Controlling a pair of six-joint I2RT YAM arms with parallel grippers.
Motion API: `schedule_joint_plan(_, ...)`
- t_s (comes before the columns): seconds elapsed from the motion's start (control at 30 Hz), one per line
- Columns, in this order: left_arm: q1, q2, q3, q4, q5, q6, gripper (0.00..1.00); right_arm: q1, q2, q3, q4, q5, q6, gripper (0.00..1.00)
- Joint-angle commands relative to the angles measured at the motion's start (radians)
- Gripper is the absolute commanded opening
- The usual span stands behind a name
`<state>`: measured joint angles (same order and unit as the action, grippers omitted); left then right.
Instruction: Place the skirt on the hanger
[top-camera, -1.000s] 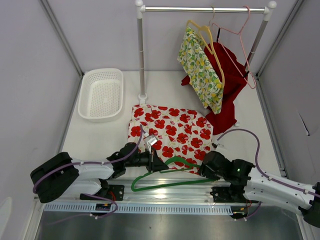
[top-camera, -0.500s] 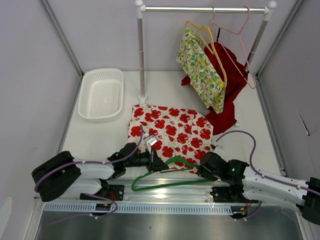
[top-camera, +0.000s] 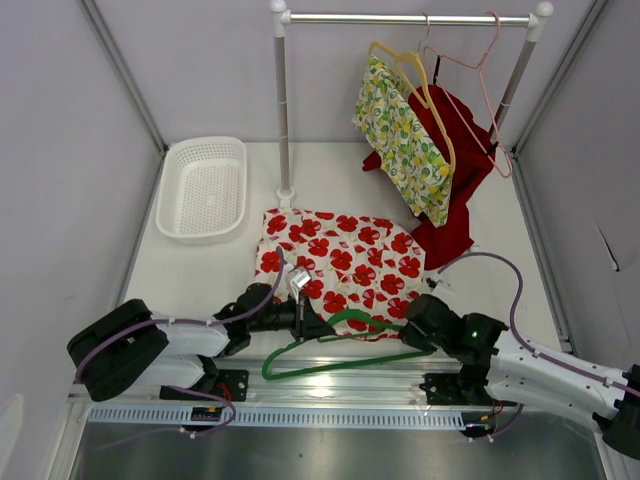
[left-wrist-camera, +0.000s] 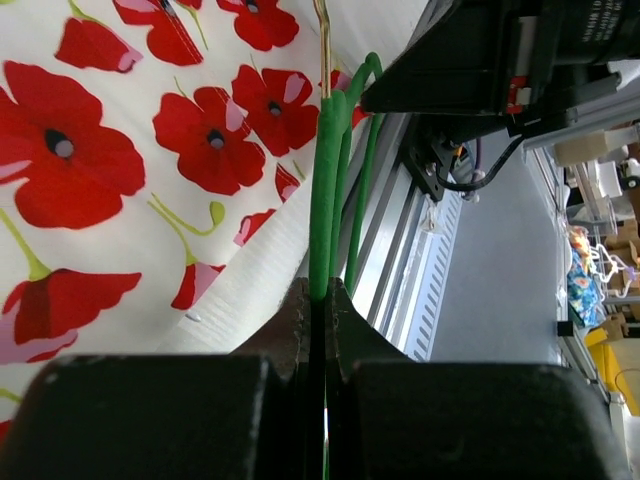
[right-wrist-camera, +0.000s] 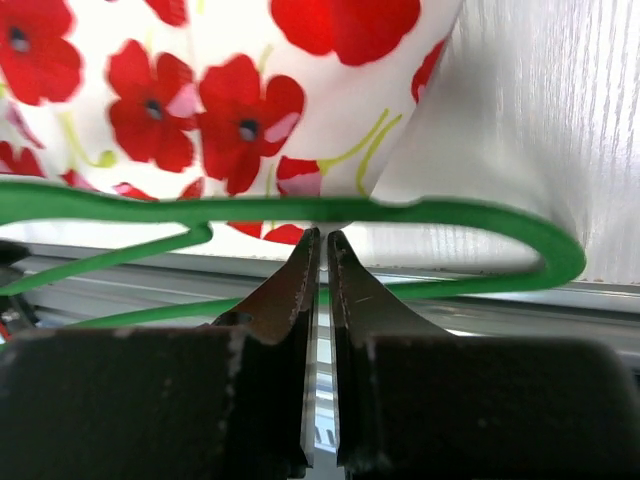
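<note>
The skirt (top-camera: 340, 265), white with red poppies, lies flat in the middle of the table. It fills the left part of the left wrist view (left-wrist-camera: 120, 150) and the top of the right wrist view (right-wrist-camera: 200, 100). A green hanger (top-camera: 352, 318) lies along its near hem. My left gripper (top-camera: 305, 322) is shut on the hanger's thin green wire (left-wrist-camera: 325, 180), which runs straight out from between the jaws (left-wrist-camera: 320, 290). My right gripper (top-camera: 412, 325) is at the skirt's near right corner. Its jaws (right-wrist-camera: 323, 235) are shut on the hem, just under the hanger's green bar (right-wrist-camera: 450, 210).
A white basket (top-camera: 203, 187) sits at the back left. A clothes rack (top-camera: 283, 110) stands behind the skirt, holding a yellow floral garment (top-camera: 405, 145), a red garment (top-camera: 460, 170) and a pink hanger (top-camera: 480, 70). A metal rail (top-camera: 330, 400) runs along the near edge.
My right gripper's jaws have closed on the skirt's near right hem, and that arm has shifted slightly. The left gripper keeps its hold on the hanger.
</note>
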<state>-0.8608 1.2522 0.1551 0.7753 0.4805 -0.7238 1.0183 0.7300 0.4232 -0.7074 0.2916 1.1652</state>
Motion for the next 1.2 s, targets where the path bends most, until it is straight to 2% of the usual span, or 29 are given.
schedule_joint_plan(0.0, 0.04, 0.022, 0.014, 0.058, -0.08, 0.035, 0.0, -0.035, -0.029, 0.064, -0.036, 0.035, -0.042, 0.06)
schedule_joint_plan(0.2, 0.083, 0.055, 0.006, 0.139, -0.066, 0.009, 0.0, -0.067, -0.027, 0.104, -0.061, 0.024, -0.078, 0.06)
schedule_joint_plan(0.4, 0.086, 0.078, 0.057, 0.053, -0.072, 0.061, 0.0, -0.095, -0.024, 0.138, -0.082, 0.026, -0.099, 0.06)
schedule_joint_plan(0.6, 0.088, 0.095, 0.078, -0.002, -0.091, 0.095, 0.0, -0.222, -0.09, 0.112, -0.098, -0.055, -0.139, 0.05)
schedule_joint_plan(0.83, 0.103, 0.085, 0.064, -0.088, -0.18, 0.122, 0.0, -0.395, -0.119, 0.112, -0.102, -0.14, -0.177, 0.06)
schedule_joint_plan(0.93, 0.12, 0.095, 0.028, -0.03, -0.191, 0.127, 0.0, -0.446, -0.119, 0.129, -0.125, -0.158, -0.187, 0.06)
schedule_joint_plan(1.17, 0.14, 0.215, -0.029, 0.261, -0.155, 0.109, 0.0, -0.547, -0.124, 0.134, -0.152, -0.195, -0.213, 0.06)
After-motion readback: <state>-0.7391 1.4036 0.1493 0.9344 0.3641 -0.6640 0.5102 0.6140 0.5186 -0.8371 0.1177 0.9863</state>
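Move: The left hand holds the green hanger by its neck, with the middle of the poppy skirt about 14 cm ahead, 3 cm to its right and 5 cm below. The right hand already pinches the skirt's near right corner inside the hanger's frame; the hanger's right end lies some 6 cm to its right, 3 cm back and about level. From the right hand the skirt's middle is roughly 15 cm ahead, 16 cm left and 3 cm below. The right hand keeps its pinch on the skirt's near right corner and draws it up and forward, about 4 cm each, then swings it some 5 cm to the right, out past the hanger's right end, while turning about 15 degrees clockwise. Meanwhile the left hand, still shut on the neck, pushes the hanger about 6 cm forward over the skirt, first level and then sinking a couple of centimetres, and turns it some 10 degrees counter-clockwise. ##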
